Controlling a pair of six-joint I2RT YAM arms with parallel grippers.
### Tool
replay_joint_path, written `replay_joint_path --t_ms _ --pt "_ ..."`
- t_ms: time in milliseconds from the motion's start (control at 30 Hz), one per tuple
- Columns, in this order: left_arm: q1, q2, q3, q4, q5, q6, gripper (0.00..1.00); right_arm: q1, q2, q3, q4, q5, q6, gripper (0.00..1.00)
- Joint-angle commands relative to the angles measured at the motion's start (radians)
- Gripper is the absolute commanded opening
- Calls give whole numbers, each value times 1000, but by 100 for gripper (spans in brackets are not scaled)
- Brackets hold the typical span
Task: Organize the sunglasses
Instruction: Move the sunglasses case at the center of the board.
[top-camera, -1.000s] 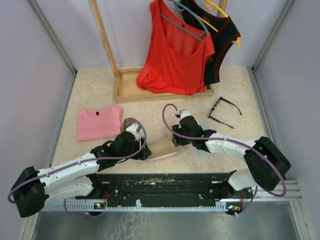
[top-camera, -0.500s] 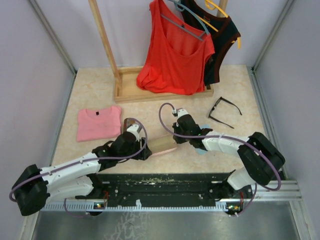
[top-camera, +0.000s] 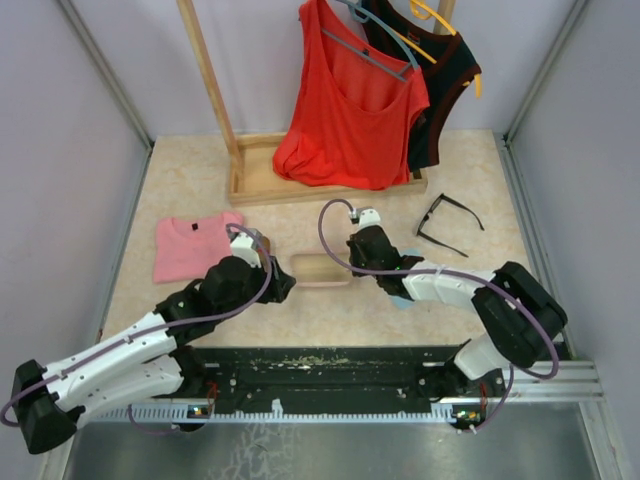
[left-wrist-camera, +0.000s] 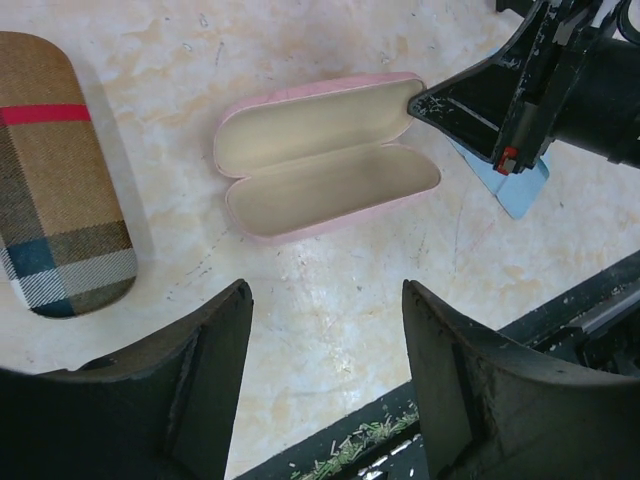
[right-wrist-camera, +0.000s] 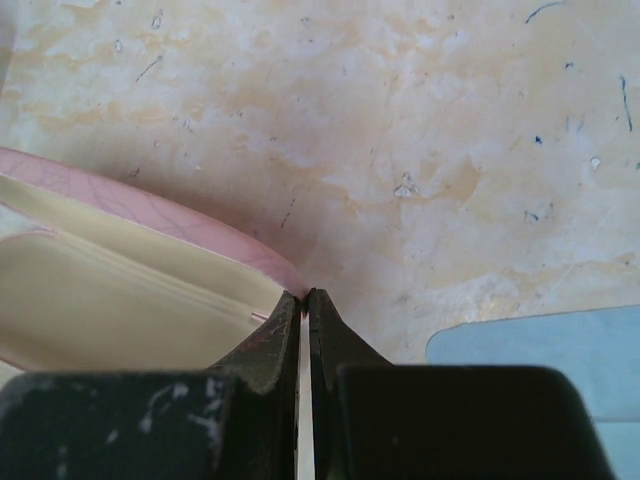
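Note:
The black-framed sunglasses (top-camera: 448, 225) lie unfolded on the table at the right, away from both arms. An oblong pink case (top-camera: 320, 270) (left-wrist-camera: 325, 155) lies open and flat, its cream lining up and nothing inside. My right gripper (top-camera: 355, 262) (right-wrist-camera: 303, 293) is shut, with its tips pressed against the right end of the case's rim (right-wrist-camera: 285, 280). My left gripper (top-camera: 277, 285) (left-wrist-camera: 325, 290) stands open just left of and nearer than the case, with only bare table between its fingers.
A brown plaid case (left-wrist-camera: 55, 170) lies closed left of the pink one. A pale blue cloth (left-wrist-camera: 515, 185) (right-wrist-camera: 540, 345) lies under the right arm. A folded pink shirt (top-camera: 197, 247) is at the left. A wooden rack base (top-camera: 260, 180) holds hanging red (top-camera: 350, 110) and black tops.
The pink case has gone from slanting between the two grippers to lying open on the table. The left gripper has risen. The right gripper has shut.

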Motion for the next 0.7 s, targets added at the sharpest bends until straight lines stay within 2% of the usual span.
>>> replay_joint_path --t_ms 0,333,367,500,667 --pt "4 -28 22 -68 -50 23 68 -24 42 78 137 38 -82 0" --pt "4 -67 2 -90 -56 9 68 -97 133 152 158 -65 -188 0" --pt "3 -67 2 -92 -58 10 68 -100 140 157 152 -69 -193 2" --pt "3 -69 -1 -98 -66 9 68 -101 142 153 151 -65 -185 28" --pt "5 -80 -5 -103 -67 5 68 -101 101 156 113 -45 -187 39"
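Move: The closed right gripper still pinches the right end of the open sunglasses case, whose middle is about 8 cm to its left and 2 cm back, slightly below. The board's centre is roughly 5 cm ahead and 7 cm left; the blue cloth is some 12 cm right and 4 cm back. From the left hand, the case's middle is about 8 cm ahead, 7 cm right and 10 cm below. Keep the right fingers shut on the right end of the sunglasses case and drag it forward about 5 cm, level over the board, towards its centre, easing the wrist up some 5 degrees. Stop there and open the gripper about a third of the way to let go of the case. Let the empty, open left hand drift about 2 cm left, clear of the case. ##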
